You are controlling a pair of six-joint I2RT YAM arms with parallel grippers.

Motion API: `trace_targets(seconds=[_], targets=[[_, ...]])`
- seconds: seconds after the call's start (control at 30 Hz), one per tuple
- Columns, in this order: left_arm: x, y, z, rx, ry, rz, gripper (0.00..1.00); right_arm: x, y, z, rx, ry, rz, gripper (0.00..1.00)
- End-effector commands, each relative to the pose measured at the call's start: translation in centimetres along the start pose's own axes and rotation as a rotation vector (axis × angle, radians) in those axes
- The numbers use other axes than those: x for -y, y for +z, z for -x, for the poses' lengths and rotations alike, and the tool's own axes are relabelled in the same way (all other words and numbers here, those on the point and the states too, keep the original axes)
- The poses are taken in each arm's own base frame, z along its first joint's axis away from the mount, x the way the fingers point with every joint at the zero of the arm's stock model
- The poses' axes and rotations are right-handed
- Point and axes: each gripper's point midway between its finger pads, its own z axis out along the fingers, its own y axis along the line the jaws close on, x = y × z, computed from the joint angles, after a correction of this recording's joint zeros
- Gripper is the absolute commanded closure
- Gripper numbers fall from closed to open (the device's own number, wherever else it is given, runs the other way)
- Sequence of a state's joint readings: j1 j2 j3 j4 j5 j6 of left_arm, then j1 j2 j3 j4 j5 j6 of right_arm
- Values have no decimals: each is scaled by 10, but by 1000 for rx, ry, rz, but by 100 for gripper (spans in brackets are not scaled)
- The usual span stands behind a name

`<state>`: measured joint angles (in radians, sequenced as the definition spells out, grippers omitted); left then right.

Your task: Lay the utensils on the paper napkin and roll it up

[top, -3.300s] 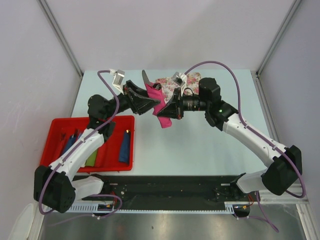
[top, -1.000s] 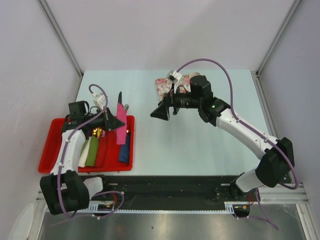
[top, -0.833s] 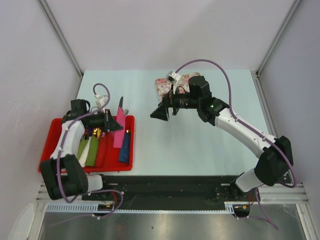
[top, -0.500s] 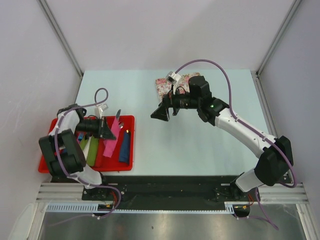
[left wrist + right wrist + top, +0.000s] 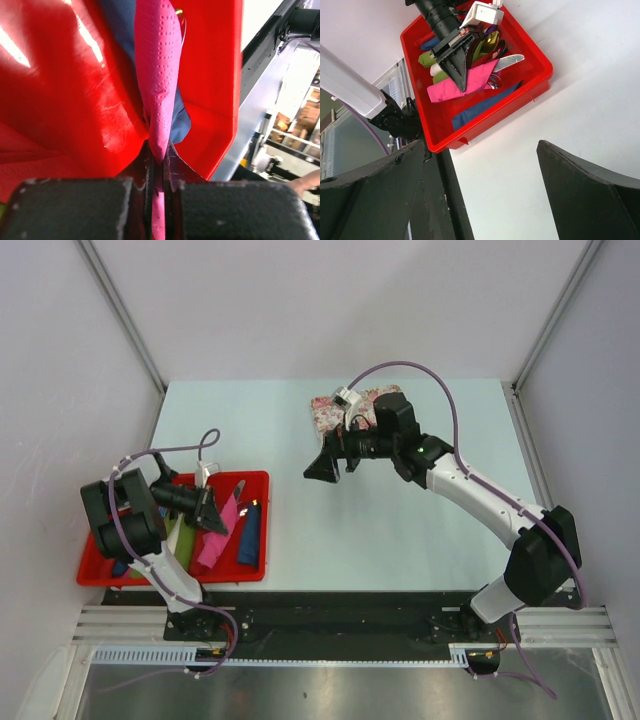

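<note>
My left gripper [image 5: 207, 511] is shut on the paper napkin [image 5: 220, 534], a slim magenta-pink roll, and holds it low inside the red tray [image 5: 105, 572]. In the left wrist view the pink roll [image 5: 160, 75] runs out from between my closed jaws. A silvery knife blade [image 5: 237, 488] sticks out of the roll's far end and also shows in the right wrist view [image 5: 509, 61]; the other utensils are hidden. My right gripper [image 5: 322, 466] is open and empty above the table's middle, its fingers [image 5: 570, 185] wide apart.
The tray holds a blue roll [image 5: 249, 535] and green rolls [image 5: 182, 545]. A floral mat [image 5: 335, 410] lies at the back of the table behind my right arm. The tray's near right corner [image 5: 465, 140] sits by the table's front edge.
My left arm has carried the pink roll from the table's middle leftward and lowered it into the red tray. My right gripper let go of it and has stayed nearly still.
</note>
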<state>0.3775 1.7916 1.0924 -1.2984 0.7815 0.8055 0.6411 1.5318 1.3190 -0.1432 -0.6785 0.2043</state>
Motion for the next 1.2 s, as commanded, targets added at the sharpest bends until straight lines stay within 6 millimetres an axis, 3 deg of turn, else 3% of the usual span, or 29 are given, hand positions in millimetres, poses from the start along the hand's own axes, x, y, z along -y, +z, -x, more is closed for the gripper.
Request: trace_targets(seconds=[0.0,0.13,0.5,0.6,0.8,0.9,1.07,1.17], targets=[[-13,-2,5,13,-62,63,100,-3,-4,21,38,-43,8,0],[-24,1,19,89,-94,134,100,0,-2,20,26,-38,12,0],[-43,35,12,18,-193,177,98,9,-5,19,-9,-17,0,0],[-48,35,9,7,-216,204,94,11,-5,19,-12,-16,-2,0],[-51,33,10,12,-219,237,75,15,-8,19,-12,-6,-9,0],[-53,32,11,21,-226,255,73,14,-8,20,-12,-7,-7,0],[-50,34,12,21,-233,230,79,15,-8,20,-11,-4,-8,0],[-47,32,14,29,-217,223,67,14,-9,20,-11,-3,-7,0]])
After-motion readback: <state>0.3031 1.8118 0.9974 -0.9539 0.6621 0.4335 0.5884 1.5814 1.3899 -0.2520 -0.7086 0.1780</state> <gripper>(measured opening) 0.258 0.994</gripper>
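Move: The left hand, low in the red tray, already holds the pink napkin bundle; its resting spot is about 6 cm below, some 2 cm to the right and 1 cm ahead. From the left hand, the blue roll lies about 8 cm right and 1 cm ahead, a red roll about 3 cm left and level with it, and the green roll about 7 cm left and level with it. From the right hand that spot is roughly 23 cm left, 6 cm back and 26 cm below. The left hand lowers the pink bundle about 5 cm towards the tray floor beside the blue roll, easing some 2 cm forward while the wrist rolls its left side up and turns a little counter-clockwise, around 10 degrees each. Most of the drop comes first, then the hand slows nearly to a stop and its pinch loosens to about a quarter open with the fingers still around the bundle, while the empty, wide-open right hand drifts about 2 cm forward and to its right. ##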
